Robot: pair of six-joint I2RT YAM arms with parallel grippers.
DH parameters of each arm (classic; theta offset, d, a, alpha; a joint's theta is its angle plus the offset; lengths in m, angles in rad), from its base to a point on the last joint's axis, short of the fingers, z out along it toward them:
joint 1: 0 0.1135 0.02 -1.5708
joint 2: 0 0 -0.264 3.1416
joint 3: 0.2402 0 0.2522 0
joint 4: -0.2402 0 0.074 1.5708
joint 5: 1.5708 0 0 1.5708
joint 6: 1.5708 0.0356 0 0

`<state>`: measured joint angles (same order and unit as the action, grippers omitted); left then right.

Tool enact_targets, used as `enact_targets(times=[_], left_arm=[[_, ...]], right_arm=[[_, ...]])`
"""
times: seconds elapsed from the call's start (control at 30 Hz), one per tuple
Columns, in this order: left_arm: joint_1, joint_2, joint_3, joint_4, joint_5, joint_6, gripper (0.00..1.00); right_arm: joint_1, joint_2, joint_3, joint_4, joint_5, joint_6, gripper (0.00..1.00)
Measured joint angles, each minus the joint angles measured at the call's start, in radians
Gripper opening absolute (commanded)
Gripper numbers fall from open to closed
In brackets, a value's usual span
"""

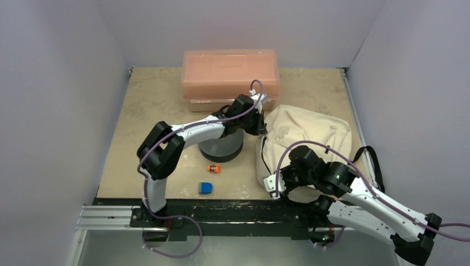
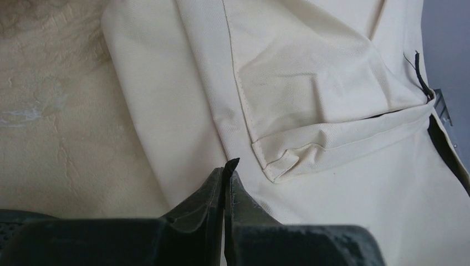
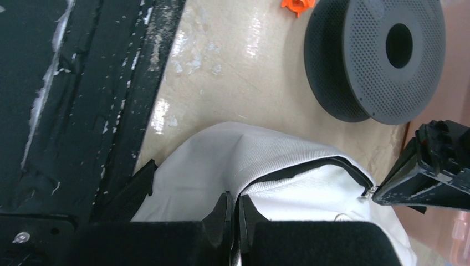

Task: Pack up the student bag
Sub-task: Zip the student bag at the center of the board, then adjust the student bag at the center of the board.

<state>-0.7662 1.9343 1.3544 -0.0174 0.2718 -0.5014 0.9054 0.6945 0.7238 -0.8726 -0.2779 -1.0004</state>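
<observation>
The cream student bag (image 1: 310,130) lies on the right half of the table, its black straps (image 1: 372,162) trailing off to the right. My left gripper (image 1: 260,126) is at the bag's far left edge, shut on a thin black zip tab (image 2: 231,164) that pokes out past its tips, with the bag's fabric (image 2: 310,66) beneath. My right gripper (image 1: 275,184) is at the bag's near left corner, shut on a fold of fabric (image 3: 266,166) beside the parted black zip line (image 3: 338,162).
A salmon-pink plastic box (image 1: 230,77) stands at the back. A grey perforated spool (image 1: 221,148) sits under the left arm. A small orange object (image 1: 213,168) and a small blue block (image 1: 205,188) lie near the front edge, left of the bag.
</observation>
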Motion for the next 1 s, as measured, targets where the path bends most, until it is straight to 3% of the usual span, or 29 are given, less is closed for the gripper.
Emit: enact_targets(times=[0.07, 0.1, 0.2, 0.27, 0.33, 0.53, 0.63, 0.73, 0.9, 1.0], left_arm=[[0.000, 0.018, 0.033, -0.037, -0.003, 0.019, 0.00], [0.000, 0.024, 0.053, -0.063, -0.008, 0.028, 0.07], [0.000, 0.029, 0.101, -0.126, -0.038, 0.057, 0.42], [0.010, 0.019, 0.120, -0.143, -0.074, 0.072, 0.56], [0.027, -0.019, 0.119, -0.187, -0.100, 0.076, 0.59], [0.051, -0.281, 0.042, -0.291, -0.145, 0.070, 0.64], [0.048, -0.419, -0.039, -0.291, -0.127, 0.036, 0.66], [0.036, -0.498, -0.150, -0.261, -0.081, -0.025, 0.66], [-0.060, -0.471, -0.265, -0.250, -0.047, -0.107, 0.66], [-0.147, -0.406, -0.266, -0.226, -0.025, -0.134, 0.59]], right_arm=[[0.008, 0.019, -0.001, 0.027, 0.006, 0.006, 0.00], [0.010, 0.024, -0.003, 0.045, 0.011, 0.018, 0.04], [0.016, 0.028, -0.016, 0.098, 0.025, 0.076, 0.41], [0.025, 0.035, -0.024, 0.137, 0.025, 0.125, 0.54], [0.032, 0.051, -0.024, 0.188, 0.025, 0.171, 0.70], [0.037, 0.054, -0.029, 0.302, 0.116, 0.323, 0.98], [0.037, 0.009, -0.042, 0.346, 0.224, 0.410, 0.99], [0.037, -0.046, -0.058, 0.394, 0.429, 0.534, 0.99], [0.036, -0.067, -0.054, 0.464, 0.738, 0.693, 0.99], [0.021, -0.062, -0.051, 0.506, 0.849, 0.742, 0.94]])
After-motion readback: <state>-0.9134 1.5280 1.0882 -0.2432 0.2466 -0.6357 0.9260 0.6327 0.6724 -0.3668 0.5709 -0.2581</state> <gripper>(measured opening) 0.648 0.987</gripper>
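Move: My left fingers are shut on the student bag's zipper pull, at the far-left end of the zip. The bag's middle lies about 16 cm right of that hand and 7 cm back; the grey spool is some 17 cm left and 5 cm back, a little below. My right hand pinches the cloth by the zip's near end. From there the zipper pull is about 22 cm ahead and 5 cm left, and the bag's middle 15 cm ahead and 11 cm right. I open both hands and let go of the bag. My left carries on forward a couple of centimetres, then lifts about 12 cm while swinging left, and comes back and down beside the zip towards its near half. My right eases left, then rises and goes forward and right over the bag, wide open, turning some 60 degrees clockwise and rolling. ##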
